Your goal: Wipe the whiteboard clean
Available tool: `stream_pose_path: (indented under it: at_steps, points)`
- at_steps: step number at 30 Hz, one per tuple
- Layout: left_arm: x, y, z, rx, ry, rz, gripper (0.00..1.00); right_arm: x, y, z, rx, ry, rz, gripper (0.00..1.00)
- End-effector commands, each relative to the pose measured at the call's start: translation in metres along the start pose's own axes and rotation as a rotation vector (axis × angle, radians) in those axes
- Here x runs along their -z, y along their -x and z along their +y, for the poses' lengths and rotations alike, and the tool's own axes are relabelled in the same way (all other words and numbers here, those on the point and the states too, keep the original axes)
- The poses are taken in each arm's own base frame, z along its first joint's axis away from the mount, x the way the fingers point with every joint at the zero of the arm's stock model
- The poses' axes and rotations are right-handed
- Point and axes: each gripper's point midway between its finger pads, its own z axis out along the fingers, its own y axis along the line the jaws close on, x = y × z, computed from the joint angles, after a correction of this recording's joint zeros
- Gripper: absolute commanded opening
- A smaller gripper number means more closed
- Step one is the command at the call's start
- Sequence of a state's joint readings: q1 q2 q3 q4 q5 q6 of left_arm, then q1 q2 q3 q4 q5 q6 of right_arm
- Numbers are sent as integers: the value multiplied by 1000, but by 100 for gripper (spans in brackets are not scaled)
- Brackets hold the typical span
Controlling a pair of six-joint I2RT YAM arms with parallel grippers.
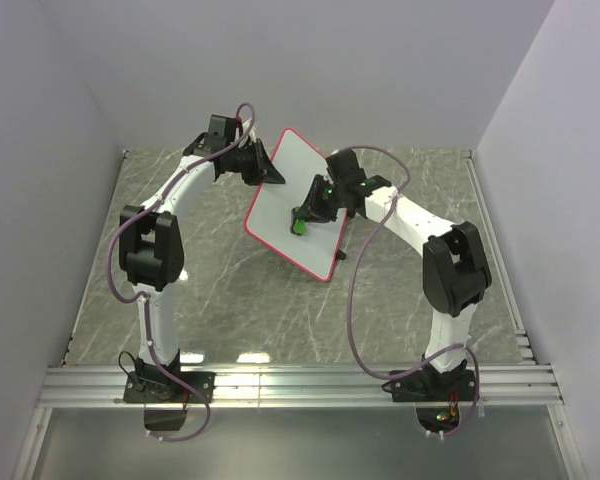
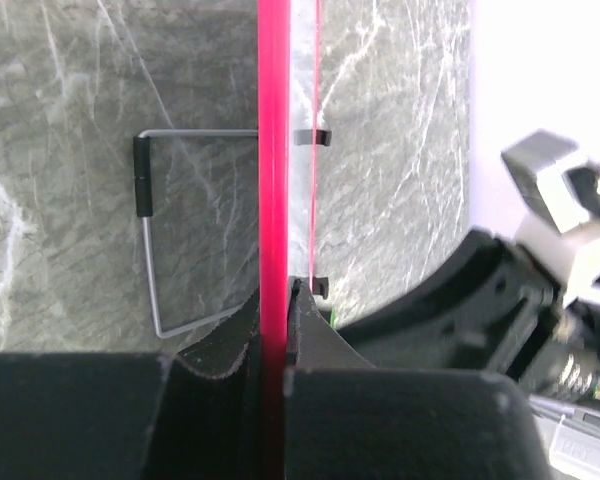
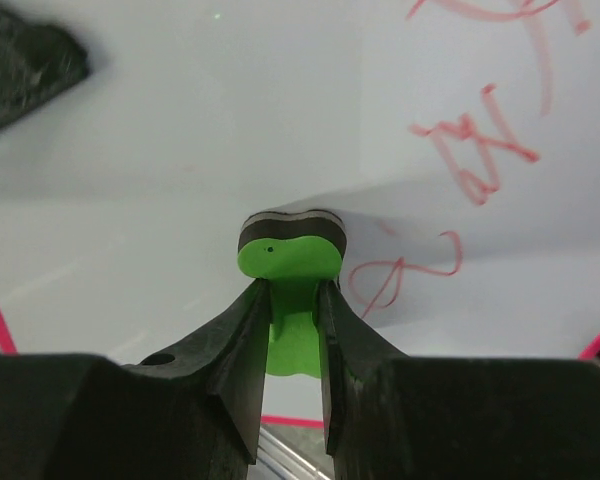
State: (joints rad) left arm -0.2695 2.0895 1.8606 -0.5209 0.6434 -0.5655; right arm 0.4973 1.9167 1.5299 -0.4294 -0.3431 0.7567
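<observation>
The whiteboard (image 1: 285, 195), white with a red-pink rim, is tilted up off the table in the middle of the top view. My left gripper (image 1: 272, 172) is shut on its upper left rim (image 2: 273, 180), which runs edge-on between the jaws in the left wrist view. My right gripper (image 1: 305, 217) is shut on a small green eraser (image 3: 290, 260) whose dark pad presses against the board face (image 3: 180, 150). Red scribbles (image 3: 470, 150) lie to the right of the eraser in the right wrist view.
A wire stand (image 2: 150, 250) with a black sleeve hangs from the back of the board. The grey marble tabletop (image 1: 230, 300) spreads all round. An aluminium rail (image 1: 300, 385) crosses the near edge. Walls close the left, back and right.
</observation>
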Motion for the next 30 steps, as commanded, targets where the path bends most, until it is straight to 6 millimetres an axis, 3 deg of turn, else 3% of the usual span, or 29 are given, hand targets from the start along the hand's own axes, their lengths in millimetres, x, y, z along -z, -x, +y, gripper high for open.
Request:
stream_pose_path:
  at_steps: [1, 5, 8, 12, 16, 17, 19, 20, 22, 23, 27, 30]
  points:
    - [-21, -48, -13, -119, -6, 141, 0, -33, -146, -12, 22, -26, 412, 0]
    - [-19, -48, -11, -114, 1, 140, 0, -30, -160, -26, -12, -33, 420, 0]
    - [-17, -50, -10, -110, 5, 142, 0, -36, -153, -38, -41, -50, 392, 0]
    - [-14, -53, -10, -110, 15, 141, 0, -45, -115, -50, -118, -45, 308, 0]
    - [-8, -54, -8, -106, 35, 136, 0, -50, -48, -67, -177, -74, 203, 0]
    - [-8, -56, -7, -104, 39, 138, 0, -54, -25, -62, -175, -65, 168, 0]
    - [-6, -56, -7, -106, 45, 135, 0, -53, -1, -68, -190, -87, 138, 0]
    - [-6, -57, -6, -103, 49, 139, 0, -52, 28, -72, -212, -83, 93, 0]
    - [-4, -56, -8, -108, 49, 134, 0, -51, 50, -79, -236, -96, 64, 0]
    - [-4, -57, -6, -106, 55, 136, 0, -52, 72, -84, -248, -97, 31, 0]
    - [0, -57, -6, -111, 68, 131, 0, -57, 105, -99, -299, -111, 2, 0]
    - [2, -58, -6, -111, 77, 129, 0, -63, 111, -98, -305, -105, 5, 0]
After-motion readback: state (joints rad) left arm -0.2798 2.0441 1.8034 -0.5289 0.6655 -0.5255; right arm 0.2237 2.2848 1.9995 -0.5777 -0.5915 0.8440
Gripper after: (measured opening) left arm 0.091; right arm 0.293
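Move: My right hand already holds the green eraser against the whiteboard. The red marks' middle lies about 4 cm ahead, 5 cm right and 4 cm below it. The board's middle is some 4 cm straight ahead, its far right corner roughly 11 cm ahead and 12 cm right, and my left gripper about 8 cm ahead and 4 cm left. From my left hand, the marks lie 4 cm back, 9 cm right and 8 cm lower. With the eraser kept in its grip, my right hand first draws back about 5 cm and slightly left over the board. Then it reverses into a fast sweep of some 17 cm forward and to the right, past the left of the red marks towards the far right corner, tilting about 15 degrees on the way. My left hand keeps its pinch on the raised left edge, easing back some 2 cm. ##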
